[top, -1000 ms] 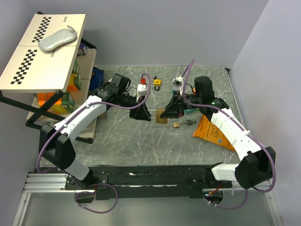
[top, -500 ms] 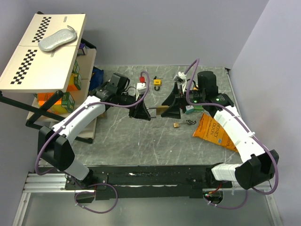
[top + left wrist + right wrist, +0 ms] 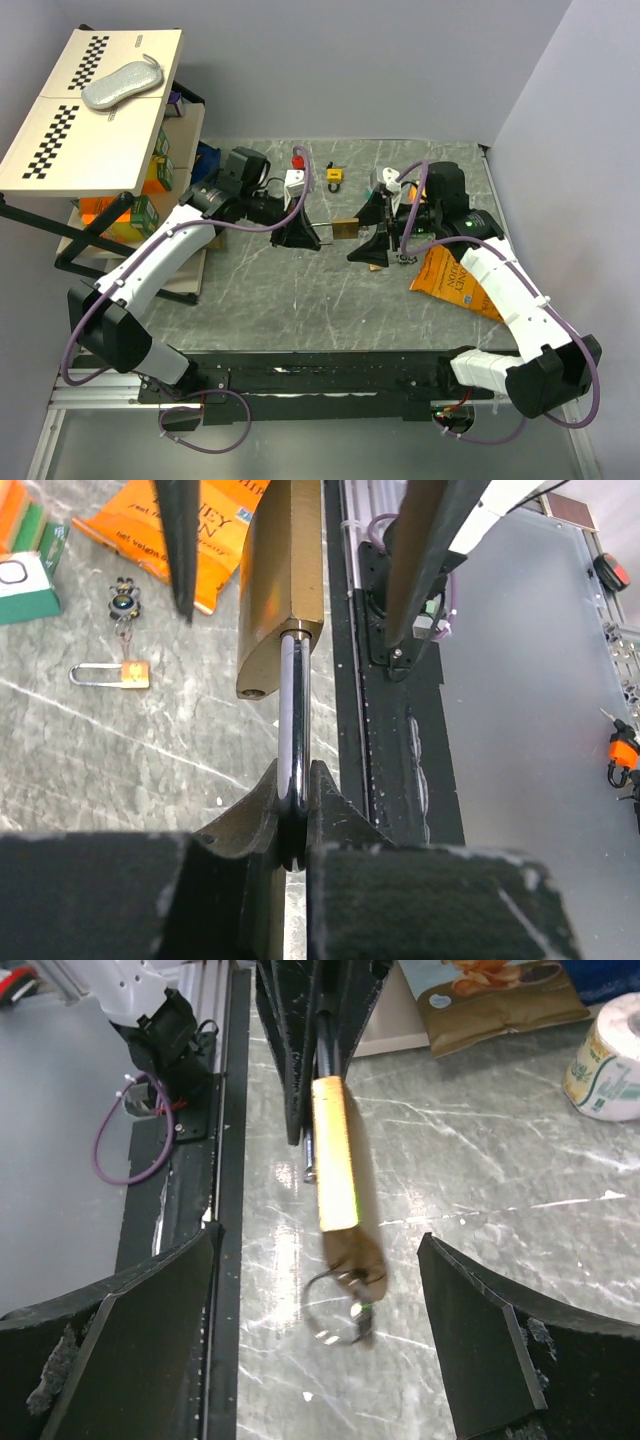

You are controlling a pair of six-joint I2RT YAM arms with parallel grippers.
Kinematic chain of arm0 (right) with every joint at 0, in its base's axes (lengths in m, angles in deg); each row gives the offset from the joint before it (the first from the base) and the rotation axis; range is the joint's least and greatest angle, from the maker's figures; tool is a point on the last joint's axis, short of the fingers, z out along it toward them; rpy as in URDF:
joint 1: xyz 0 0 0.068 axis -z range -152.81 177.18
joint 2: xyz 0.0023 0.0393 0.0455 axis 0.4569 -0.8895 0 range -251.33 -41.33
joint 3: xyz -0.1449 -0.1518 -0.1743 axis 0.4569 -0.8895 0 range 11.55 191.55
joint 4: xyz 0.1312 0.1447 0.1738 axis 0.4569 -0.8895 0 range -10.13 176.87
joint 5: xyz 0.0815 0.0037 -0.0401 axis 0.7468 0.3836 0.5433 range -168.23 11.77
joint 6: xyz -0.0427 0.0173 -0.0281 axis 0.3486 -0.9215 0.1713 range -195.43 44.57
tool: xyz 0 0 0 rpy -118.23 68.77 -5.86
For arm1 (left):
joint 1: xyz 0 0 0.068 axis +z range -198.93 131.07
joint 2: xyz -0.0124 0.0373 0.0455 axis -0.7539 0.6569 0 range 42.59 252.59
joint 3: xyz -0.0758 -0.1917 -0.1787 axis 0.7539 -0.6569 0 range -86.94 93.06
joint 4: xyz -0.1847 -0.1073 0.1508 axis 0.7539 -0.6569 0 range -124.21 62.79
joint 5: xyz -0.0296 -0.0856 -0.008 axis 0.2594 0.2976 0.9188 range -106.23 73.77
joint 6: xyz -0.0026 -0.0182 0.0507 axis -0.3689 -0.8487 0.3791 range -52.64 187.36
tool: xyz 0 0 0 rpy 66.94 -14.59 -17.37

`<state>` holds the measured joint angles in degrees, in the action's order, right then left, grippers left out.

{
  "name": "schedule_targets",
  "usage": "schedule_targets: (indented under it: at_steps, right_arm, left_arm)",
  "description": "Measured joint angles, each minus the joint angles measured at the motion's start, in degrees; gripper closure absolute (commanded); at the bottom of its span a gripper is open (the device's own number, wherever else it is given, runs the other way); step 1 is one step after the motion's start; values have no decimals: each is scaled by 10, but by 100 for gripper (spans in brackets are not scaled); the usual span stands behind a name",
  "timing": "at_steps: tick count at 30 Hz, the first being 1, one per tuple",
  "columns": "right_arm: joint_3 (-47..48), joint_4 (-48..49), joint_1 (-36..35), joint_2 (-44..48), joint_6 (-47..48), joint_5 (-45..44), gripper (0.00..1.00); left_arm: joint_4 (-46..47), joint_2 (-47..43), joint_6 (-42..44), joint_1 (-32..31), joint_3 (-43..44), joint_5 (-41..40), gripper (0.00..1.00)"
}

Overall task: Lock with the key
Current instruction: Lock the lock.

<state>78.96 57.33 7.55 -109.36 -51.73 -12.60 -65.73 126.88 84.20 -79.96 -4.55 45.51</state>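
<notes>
A brass padlock [image 3: 346, 227] hangs in the air over the middle of the table. My left gripper [image 3: 293, 790] is shut on its steel shackle [image 3: 292, 710], and the brass body [image 3: 283, 580] points away from it. At the lock's free end a key on a wire ring [image 3: 345, 1305] dangles, blurred. My right gripper [image 3: 320, 1242] is open wide, one finger on each side of the lock's key end, touching neither lock nor key. From above, the right gripper [image 3: 368, 232] faces the left gripper [image 3: 308, 237] with the padlock between them.
A small padlock [image 3: 376, 265] and a bunch of keys [image 3: 403, 261] lie by an orange snack bag [image 3: 455, 280]. A yellow padlock [image 3: 333, 176] and a red-and-white lock [image 3: 297, 178] sit at the back. A shelf with boxes [image 3: 150, 190] stands left.
My right gripper has opened and let go of the padlock's key end. The left gripper has tightened on the shackle and keeps the padlock up.
</notes>
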Motion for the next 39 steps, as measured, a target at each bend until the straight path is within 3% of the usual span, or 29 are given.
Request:
schedule_targets:
  at_steps: [3, 6, 9, 10, 16, 21, 39]
  right_arm:
    - [0, 2, -10, -5, 12, 2, 11]
    - [0, 6, -20, -9, 17, 5, 20]
    - [0, 10, -25, -13, 23, 11, 39]
    - [0, 12, -26, -14, 23, 13, 51]
    - [0, 28, -27, -17, 13, 10, 81]
    - [0, 31, -26, -18, -1, 17, 100]
    - [1, 52, -26, -24, -61, 41, 100]
  left_arm:
    - [-1, -3, 0, -6, 3, 1, 99]
    - [1, -6, -2, -9, 4, 3, 99]
    - [8, -6, -11, -9, 5, 3, 99]
    - [10, -6, -14, -9, 5, 3, 99]
    - [8, -7, -13, -10, 6, 3, 99]
    - [6, -20, 0, -22, 6, -28, 99]
    - [12, -40, -4, -47, 5, -91, 99]
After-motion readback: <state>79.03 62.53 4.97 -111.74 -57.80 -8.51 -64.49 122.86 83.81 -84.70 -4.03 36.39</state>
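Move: The lock is already held up off the table, its shackle between the left fingers. Its gold body is about 6 cm right of the left hand and 1 cm ahead; from the wide-open right hand it is roughly 4 cm left and 1 cm ahead, nearly level with both. On the table some 26 cm below, a small padlock lies about 4 cm right of the right hand and 1 cm ahead, its keychain 6 cm farther right and 2 cm farther out. The lock's gold body, key ring hanging from its near end, is met by the right hand sliding about 2 cm left and then drifting 1 cm back, its wide-open fingers closing until they pinch that end. The left hand keeps the shackle, rises about 1.5 cm while easing back and slightly right, and rolls some 10 degrees, its forward side lifting. ##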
